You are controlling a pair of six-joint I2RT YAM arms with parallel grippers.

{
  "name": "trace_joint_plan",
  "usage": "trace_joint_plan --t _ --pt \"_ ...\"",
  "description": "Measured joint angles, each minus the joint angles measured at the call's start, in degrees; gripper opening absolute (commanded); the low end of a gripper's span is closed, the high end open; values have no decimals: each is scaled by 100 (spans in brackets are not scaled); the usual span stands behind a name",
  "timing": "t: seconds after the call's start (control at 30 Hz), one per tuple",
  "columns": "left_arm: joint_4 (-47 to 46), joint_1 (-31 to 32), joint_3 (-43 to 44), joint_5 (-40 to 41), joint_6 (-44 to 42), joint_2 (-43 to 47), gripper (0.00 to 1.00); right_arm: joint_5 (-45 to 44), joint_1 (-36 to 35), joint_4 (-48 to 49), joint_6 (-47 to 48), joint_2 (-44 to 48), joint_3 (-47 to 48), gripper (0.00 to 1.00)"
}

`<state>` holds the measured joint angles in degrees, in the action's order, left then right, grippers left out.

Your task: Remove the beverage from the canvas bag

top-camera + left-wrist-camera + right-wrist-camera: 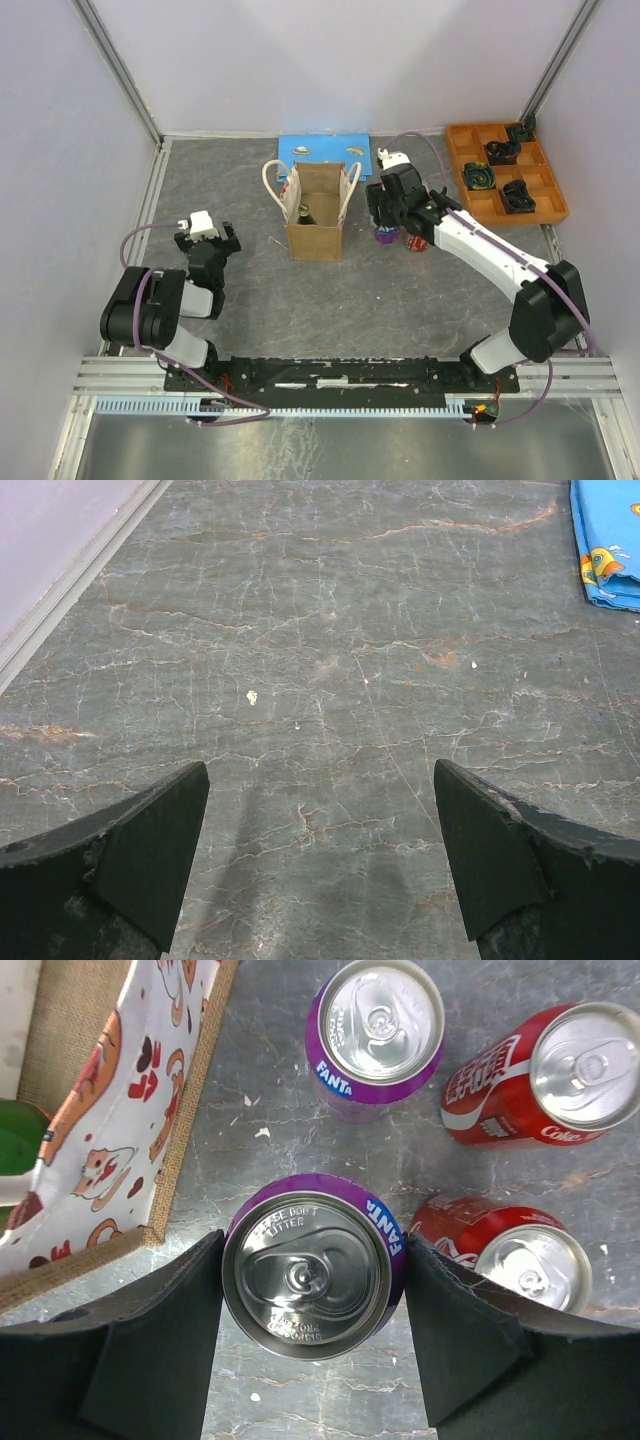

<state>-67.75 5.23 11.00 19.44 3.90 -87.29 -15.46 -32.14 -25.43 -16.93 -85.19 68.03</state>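
The canvas bag (pixel 315 215) stands upright in the middle of the table, with cream rope handles and a printed lining (pixel 110 1130). A green bottle (pixel 305 213) shows inside it, and also at the left edge of the right wrist view (pixel 18 1145). My right gripper (pixel 385 215) is just right of the bag. Its fingers press both sides of a purple Fanta can (pixel 313 1265) seen top-up, outside the bag. I cannot tell whether the can rests on the table. My left gripper (pixel 208 240) is open and empty over bare table (pixel 320 860), left of the bag.
A second purple Fanta can (pixel 375 1030) and two red Coke cans (pixel 545 1075) (pixel 510 1255) stand close beside the held can. A folded blue cloth (pixel 325 152) lies behind the bag. An orange compartment tray (pixel 545 205) with dark parts sits at the back right.
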Motion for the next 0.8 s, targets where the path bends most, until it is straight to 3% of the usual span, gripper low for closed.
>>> trace_joint_plan --t 0.63,0.7,0.77,0.8 --pt "2 0 0 0 0 0 99 -17 0 492 -365 -586 -455 0" --pt "0 0 0 0 0 0 99 -35 0 520 -411 -584 -518 5" --pt "0 0 0 0 0 0 99 -70 0 553 -435 -584 -522 21" --pt "0 0 0 0 0 0 99 -81 0 564 -448 -584 -535 33"
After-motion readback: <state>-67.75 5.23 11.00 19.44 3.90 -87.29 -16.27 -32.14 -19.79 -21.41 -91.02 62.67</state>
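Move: The right hand still holds the purple Fanta can; the bare table spot for it is straight below, about 16 cm down. From the hand, the standing Fanta is some 8 cm ahead, one Coke can 8 cm ahead and 8 cm right, the nearer Coke 2 cm ahead and 8 cm right, all roughly 10 cm lower; the canvas bag is 16 cm left and 5 cm ahead. From the left hand, the spot is level, about 42 cm right and 8 cm lower. The right hand keeps its grip and lowers the Fanta about 6 cm towards the table, tipping slightly farther down. ##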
